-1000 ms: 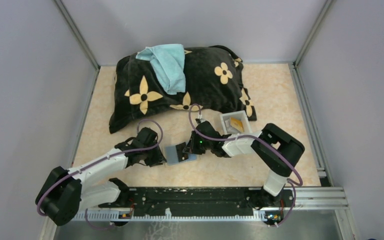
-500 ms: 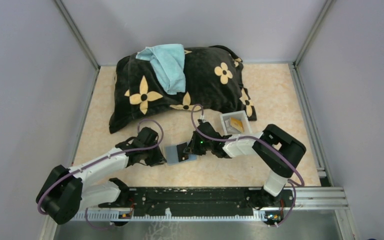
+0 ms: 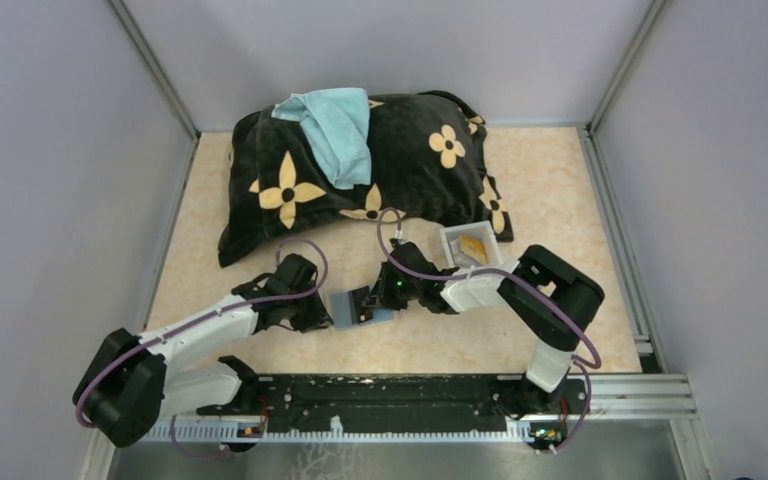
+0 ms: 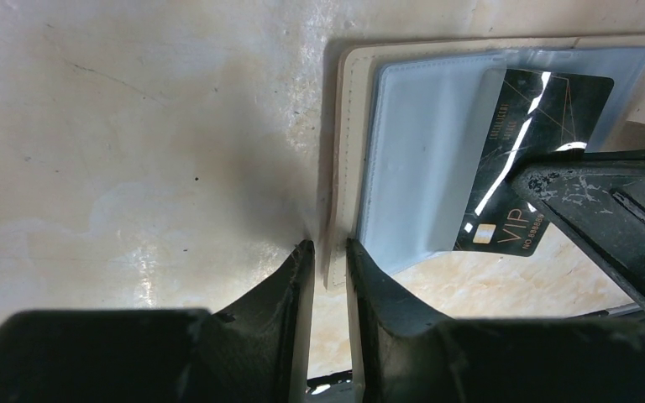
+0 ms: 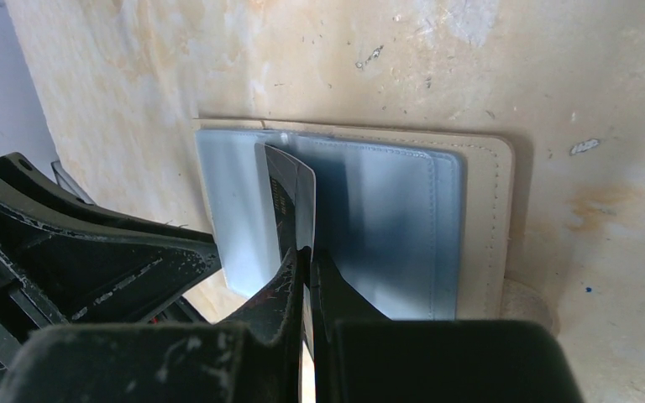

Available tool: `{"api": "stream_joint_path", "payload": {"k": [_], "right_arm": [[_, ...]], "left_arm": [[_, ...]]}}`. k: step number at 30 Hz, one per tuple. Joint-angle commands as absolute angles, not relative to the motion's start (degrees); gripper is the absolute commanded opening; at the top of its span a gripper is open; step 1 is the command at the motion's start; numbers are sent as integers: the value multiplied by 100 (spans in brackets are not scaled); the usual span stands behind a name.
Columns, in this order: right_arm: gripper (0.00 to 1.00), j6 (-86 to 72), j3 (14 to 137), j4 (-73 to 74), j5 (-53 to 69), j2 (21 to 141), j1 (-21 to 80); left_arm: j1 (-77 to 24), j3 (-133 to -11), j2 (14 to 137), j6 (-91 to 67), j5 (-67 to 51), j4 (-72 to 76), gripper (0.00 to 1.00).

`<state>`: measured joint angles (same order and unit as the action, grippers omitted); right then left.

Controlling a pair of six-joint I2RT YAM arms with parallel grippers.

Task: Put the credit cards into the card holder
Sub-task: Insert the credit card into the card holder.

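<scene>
The card holder (image 3: 345,305) lies open on the table, cream-edged (image 5: 479,218) with clear bluish sleeves (image 4: 437,151). My left gripper (image 4: 329,252) pinches its cream left edge between both fingers. A black credit card (image 4: 546,109) marked VIP sits partly inside a sleeve. My right gripper (image 5: 306,256) is shut on that card (image 5: 290,193), which stands edge-on between its fingers. From above, the left gripper (image 3: 322,312) is at the holder's left edge and the right gripper (image 3: 372,300) is over its right part. A gold credit card (image 3: 474,248) lies in the white tray (image 3: 452,238).
A black pillow with yellow flowers (image 3: 400,170) fills the back of the table, with a light blue cloth (image 3: 335,125) on it. The white tray stands just behind the right gripper. Grey walls enclose the table on three sides.
The left jaws have closed a little on the holder's edge. The right gripper with the black card has shifted slightly left, and the holder looks as wide as before from above.
</scene>
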<state>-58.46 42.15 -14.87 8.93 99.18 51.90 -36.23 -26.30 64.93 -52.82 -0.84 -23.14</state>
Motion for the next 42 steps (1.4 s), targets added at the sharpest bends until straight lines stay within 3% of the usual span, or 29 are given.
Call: {"api": "stream_joint_path", "payload": {"k": [1, 13, 19, 24, 42], "right_arm": [[0, -5496, 4200, -751, 959, 10203, 5311], [0, -4862, 4654, -77, 1125, 10514, 5360], [29, -4366, 4974, 551, 811, 10499, 5438], [39, -4112, 5183, 1011, 439, 10398, 5476], [46, -3584, 5704, 2138, -384, 10260, 5531]], "left_arm": [[-3647, -2487, 6704, -5120, 133, -2694, 28], [-3656, -2577, 6931, -5099, 64, -2643, 27], [-3656, -2584, 6900, -5106, 87, -2671, 27], [-3656, -2587, 6908, -5124, 97, -2663, 27], [-3665, -2646, 6908, -5098, 123, -2591, 27]]}}
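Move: My right hand already grips the black credit card by its right edge; the left pocket of the open card holder, its target, lies about 4 cm to the left, 1 cm back and 1 cm below. The card's middle is some 1 cm left of these fingertips, the holder's right panel about 3 cm right and 1 cm back. From my left hand, at the holder's near left edge, the pocket's middle is roughly 3 cm right, 2 cm ahead and 1 cm down. I push the pinched card leftward about 2 cm into the left pocket with my right hand, then open the fingers and let go, rising only half a centimetre. Still opening a little, I come back right by some 2 cm over the holder, tipping the fingers steeper down and turning counter-clockwise, some 20 degrees in all. My left hand stays almost still at the left edge, fingers slightly open. ##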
